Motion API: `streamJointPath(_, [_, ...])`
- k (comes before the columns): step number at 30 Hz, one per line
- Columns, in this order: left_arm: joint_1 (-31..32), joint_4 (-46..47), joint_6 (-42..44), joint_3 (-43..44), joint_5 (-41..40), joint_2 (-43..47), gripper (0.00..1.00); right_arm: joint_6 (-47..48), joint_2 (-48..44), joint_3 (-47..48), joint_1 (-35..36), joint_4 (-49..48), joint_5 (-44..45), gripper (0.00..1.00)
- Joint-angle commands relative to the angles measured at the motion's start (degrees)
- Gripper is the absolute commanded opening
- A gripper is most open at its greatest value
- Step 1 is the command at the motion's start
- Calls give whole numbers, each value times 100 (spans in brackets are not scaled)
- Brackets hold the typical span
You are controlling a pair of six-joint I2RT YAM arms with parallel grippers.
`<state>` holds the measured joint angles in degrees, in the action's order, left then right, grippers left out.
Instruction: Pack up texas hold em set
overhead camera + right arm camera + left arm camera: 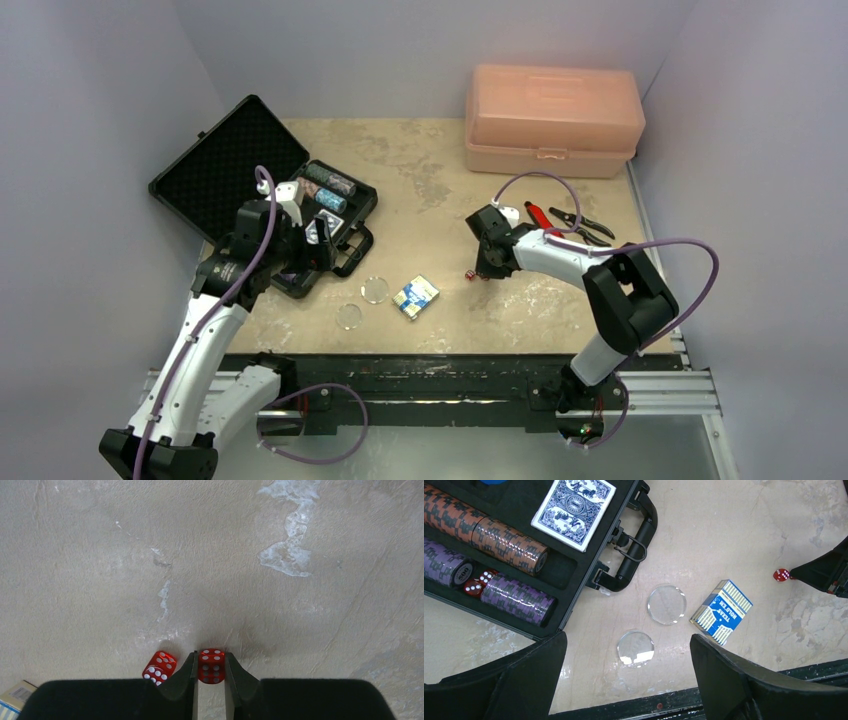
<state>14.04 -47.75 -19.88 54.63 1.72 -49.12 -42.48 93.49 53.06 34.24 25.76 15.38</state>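
Note:
The black case [225, 165] lies open at the left, with chip rows [509, 545], a blue card deck [574, 510] and two red dice [479, 582] in its foam. My left gripper [628, 642] hangs open above the case's edge, near two clear discs [667, 604] [636, 648] on the table. A second blue deck [722, 611] lies to their right. My right gripper [211, 653] is down at the table, shut on a red die [211, 667]. Another red die [160, 666] rests just outside its left finger.
A pink plastic toolbox [553, 120] stands at the back right. Black-handled pliers [570, 222] and a red tool lie in front of it, right behind my right arm. The case's handle [636, 545] points toward the discs.

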Motion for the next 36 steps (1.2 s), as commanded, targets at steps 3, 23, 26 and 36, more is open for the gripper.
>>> streamJointPath(3, [37, 61, 63, 129, -36, -1, 94, 123, -163, 292, 38, 332, 320, 0])
streamJointPath(23, [37, 88, 81, 144, -110, -80, 94, 751, -367, 1698, 34, 738, 721, 0])
streamJointPath(26, [37, 105, 81, 161, -94, -90, 94, 805, -339, 1936, 39, 733, 720, 0])
streamJointPath(36, [38, 129, 78, 166, -101, -80, 94, 828, 10, 2857, 38, 364, 28, 0])
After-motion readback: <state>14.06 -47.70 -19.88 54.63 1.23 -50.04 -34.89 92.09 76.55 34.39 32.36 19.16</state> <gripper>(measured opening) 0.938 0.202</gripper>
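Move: The right gripper is already closed on a red die at the table. The open chip case it belongs in has its middle roughly 36 cm to this hand's left and 11 cm ahead, at about table height. The second die lies 3 cm to the left, level with the hand; the Texas Hold'em card box is about 14 cm left and 4 cm back. For the left hand, the pinched die is some 32 cm right, 4 cm ahead and 18 cm below. Keep the right fingers pinched on the die and lift it off the table beside the second die. Edge about 1 cm right first, then raise the right gripper some 14 cm while reaching about 8 cm forward and easing left towards the case, tilting the fingertips up and outward by some 15 degrees. ##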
